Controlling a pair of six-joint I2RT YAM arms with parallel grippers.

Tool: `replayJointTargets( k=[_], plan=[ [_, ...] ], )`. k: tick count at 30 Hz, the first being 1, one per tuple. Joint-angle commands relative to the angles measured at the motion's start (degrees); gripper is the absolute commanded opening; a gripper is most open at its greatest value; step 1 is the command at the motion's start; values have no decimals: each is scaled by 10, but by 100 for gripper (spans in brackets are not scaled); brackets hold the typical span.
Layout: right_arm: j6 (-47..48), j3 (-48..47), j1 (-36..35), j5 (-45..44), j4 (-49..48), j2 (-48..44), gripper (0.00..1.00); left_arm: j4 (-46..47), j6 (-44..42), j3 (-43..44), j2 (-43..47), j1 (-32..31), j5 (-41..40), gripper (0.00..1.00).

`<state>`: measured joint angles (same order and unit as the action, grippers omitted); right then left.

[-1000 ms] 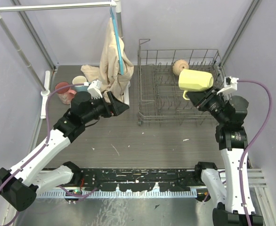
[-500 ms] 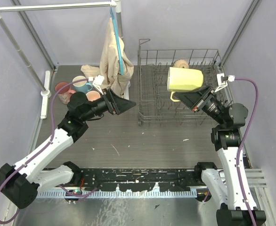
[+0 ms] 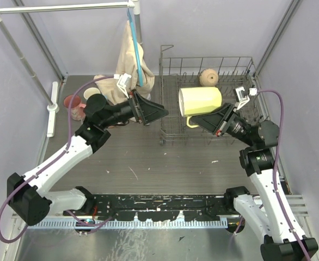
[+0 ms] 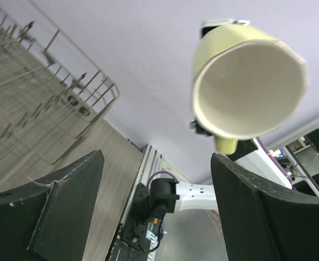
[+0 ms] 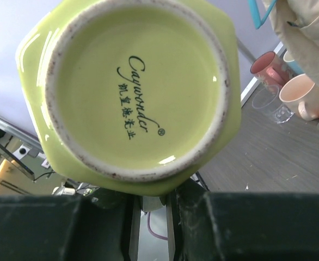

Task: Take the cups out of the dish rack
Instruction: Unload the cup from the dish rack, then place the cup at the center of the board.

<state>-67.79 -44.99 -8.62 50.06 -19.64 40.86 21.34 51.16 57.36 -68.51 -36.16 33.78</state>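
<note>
A yellow-green mug hangs on its side above the left part of the grey wire dish rack. My right gripper is shut on its handle. The right wrist view shows the mug's printed base just above that gripper. My left gripper is open and empty at the rack's left edge, a short gap from the mug, pointing at its mouth. In the left wrist view the mug's open mouth is above and beyond the spread fingers. A tan mug lies at the back of the rack.
A beige cloth hangs from a rail left of the rack. On the table beside it stand a pink cup, a clear glass and a salmon mug; my left arm covers most of them from above. Pale lavender walls close in on both sides.
My right arm has carried the yellow-green mug leftward over the rack. My left arm has swung right and up, its open gripper now facing the mug's mouth.
</note>
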Motion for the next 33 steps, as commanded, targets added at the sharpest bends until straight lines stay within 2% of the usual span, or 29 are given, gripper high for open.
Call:
replayJointTargets(
  k=[1, 19, 24, 26, 29, 31, 33],
  plan=[
    [18, -13, -20, -15, -55, -12, 1, -9, -31, 44, -14, -18, -2, 87],
    [39, 5, -57, -32, -38, -12, 1, -4, -49, 121, -103, -88, -29, 82],
    [40, 12, -59, -32, -37, -14, 1, 1, -48, 141, -117, -97, -31, 65],
    [39, 14, -60, -33, -37, -15, 1, 2, -47, 147, -125, -101, -31, 61],
    [40, 14, -61, -33, -37, -16, 1, 4, -47, 153, -134, -107, -31, 45],
    [41, 13, -61, -33, -35, -16, 1, 2, -47, 155, -137, -110, -30, 21],
    [44, 12, -61, -34, -32, -16, 1, 2, -47, 155, -136, -111, -30, 18]
  ],
)
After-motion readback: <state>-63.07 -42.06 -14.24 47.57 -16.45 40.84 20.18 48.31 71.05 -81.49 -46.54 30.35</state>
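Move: The yellow cup, held by its handle in the right gripper, has its middle about 12 cm to the left hand's right, 2 cm ahead and some 6 cm higher, mouth facing that hand. From the left hand, the beige cup in the rack lies about 16 cm ahead, 19 cm right and 25 cm down. From the right hand, the yellow cup's middle is about 4 cm ahead, level sideways and 3 cm up. Left hand reaches about 8 cm right and pinches the yellow cup's rim; right still holds the handle, sinking slightly. ##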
